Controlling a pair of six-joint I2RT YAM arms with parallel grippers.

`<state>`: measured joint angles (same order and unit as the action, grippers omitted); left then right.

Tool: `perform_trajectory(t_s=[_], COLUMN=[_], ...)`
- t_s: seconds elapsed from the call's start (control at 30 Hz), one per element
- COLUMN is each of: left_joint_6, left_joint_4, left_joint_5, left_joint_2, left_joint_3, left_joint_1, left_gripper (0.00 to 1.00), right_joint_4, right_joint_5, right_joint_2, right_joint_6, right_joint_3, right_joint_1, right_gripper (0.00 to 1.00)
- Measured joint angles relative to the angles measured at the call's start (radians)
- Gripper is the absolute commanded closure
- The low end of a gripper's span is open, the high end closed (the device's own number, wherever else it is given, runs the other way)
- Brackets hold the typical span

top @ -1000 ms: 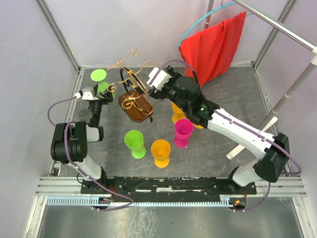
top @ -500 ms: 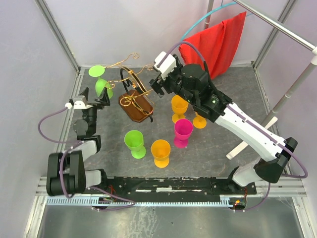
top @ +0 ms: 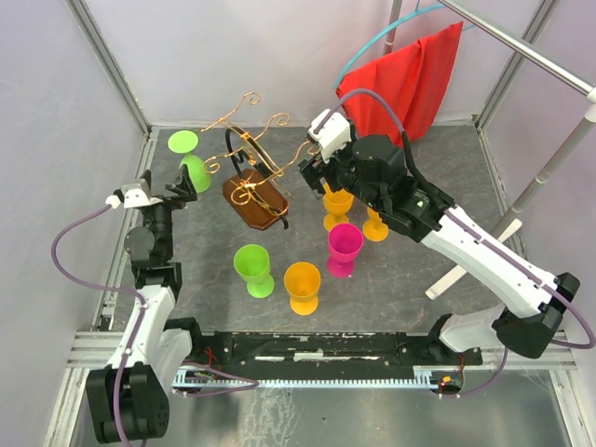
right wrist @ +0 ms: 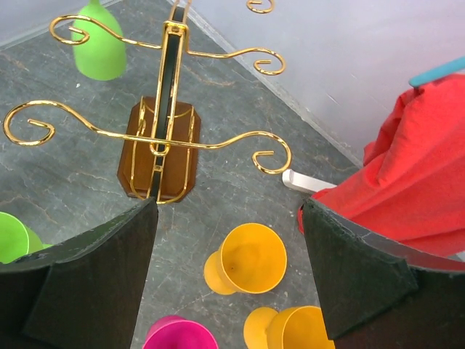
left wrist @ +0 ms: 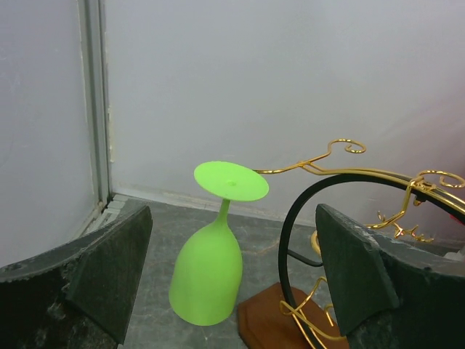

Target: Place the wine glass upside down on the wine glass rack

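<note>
A lime-green wine glass (top: 193, 169) hangs upside down at the left end of the wine glass rack (top: 253, 191). Its foot (left wrist: 231, 180) sits on a gold wire arm and its bowl (left wrist: 207, 273) points down, slightly tilted. The rack has a brown wooden base (right wrist: 158, 156), a dark hoop and scrolled gold arms. My left gripper (top: 177, 189) stands open just left of the glass, its fingers apart from it (left wrist: 231, 280). My right gripper (top: 312, 169) is open and empty, right of the rack and above the yellow glasses (right wrist: 229, 276).
Upright glasses stand near the rack: three yellow (top: 337, 203) (top: 375, 223), one pink (top: 344, 244), one green (top: 251, 265). A red cloth (top: 400, 84) hangs at the back right. A white rod (top: 480, 251) leans on the right. Frame posts border the table.
My left gripper opened, let go of the green glass and drew back to the left. The glass stays on the rack arm. My right gripper pulled away from the rack to the right.
</note>
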<state>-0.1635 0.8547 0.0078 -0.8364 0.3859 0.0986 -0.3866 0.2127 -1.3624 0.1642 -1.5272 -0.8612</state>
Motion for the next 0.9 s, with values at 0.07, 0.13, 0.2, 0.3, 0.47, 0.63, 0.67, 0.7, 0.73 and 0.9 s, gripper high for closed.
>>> perform_trajectory(t_s=[0.07, 0.13, 0.2, 0.3, 0.47, 0.63, 0.67, 0.7, 0.73, 0.9], left_joint_6=[0.000, 0.000, -0.002, -0.018, -0.050, -0.064, -0.067, -0.070, -0.072, -0.098], left_joint_4=[-0.049, -0.110, -0.176, -0.319, -0.545, -0.693, -0.723, -0.751, -0.775, -0.843], left_joint_5=[-0.015, -0.024, -0.022, 0.006, 0.101, 0.160, 0.169, 0.178, 0.184, 0.232], left_joint_2=[0.029, 0.045, 0.043, 0.002, -0.143, -0.200, -0.206, -0.214, -0.224, -0.267], left_joint_3=[0.001, 0.022, 0.075, 0.238, 0.598, 0.758, 0.784, 0.811, 0.839, 0.941], left_joint_1=[0.000, 0.000, 0.000, 0.000, 0.000, 0.000, 0.000, 0.000, 0.000, 0.000], left_gripper=[0.01, 0.01, 0.01, 0.01, 0.01, 0.01, 0.01, 0.01, 0.01, 0.01], right_joint_4=[-0.012, -0.043, -0.085, -0.145, -0.235, -0.290, -0.293, -0.301, -0.309, -0.328], right_joint_5=[0.020, 0.053, 0.084, 0.111, 0.111, 0.113, 0.110, 0.105, 0.102, 0.085], right_joint_2=[0.010, 0.015, 0.008, -0.012, -0.021, -0.012, 0.000, 0.014, 0.027, 0.085], right_joint_6=[-0.014, -0.034, -0.053, -0.093, -0.188, -0.246, -0.255, -0.265, -0.273, -0.319], right_joint_3=[0.000, -0.005, -0.019, -0.048, -0.053, -0.032, -0.009, 0.019, 0.044, 0.189], right_joint_1=[0.000, 0.000, 0.005, 0.041, 0.196, 0.316, 0.339, 0.357, 0.375, 0.475], right_gripper=[0.12, 0.12, 0.12, 0.13, 0.15, 0.15, 0.15, 0.15, 0.15, 0.15])
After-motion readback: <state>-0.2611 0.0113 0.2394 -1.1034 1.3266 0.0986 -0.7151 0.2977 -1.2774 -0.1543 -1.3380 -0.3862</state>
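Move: The right-hand one of the two far orange glasses stands about 17 cm to the right of my right hand, 5 cm ahead and some 30 cm lower. The other orange glass is 11 cm to the left of it; the pink glass stands 10 cm left and 12 cm nearer. From my left hand, that right-hand orange glass is about 50 cm right and 3 cm ahead; the hung green glass is 12 cm ahead, 3 cm right and 13 cm below. I swing my empty right hand about 20 cm right, away from the rack and towards the right-hand orange glass, sinking 12 cm as I go, turning clockwise some 40 degrees and tipping the fingers down; it edges forward, then slightly back. My left hand, clear of the hung green glass, rises about 16 cm, with a little forward and right. Both grippers stay open. ##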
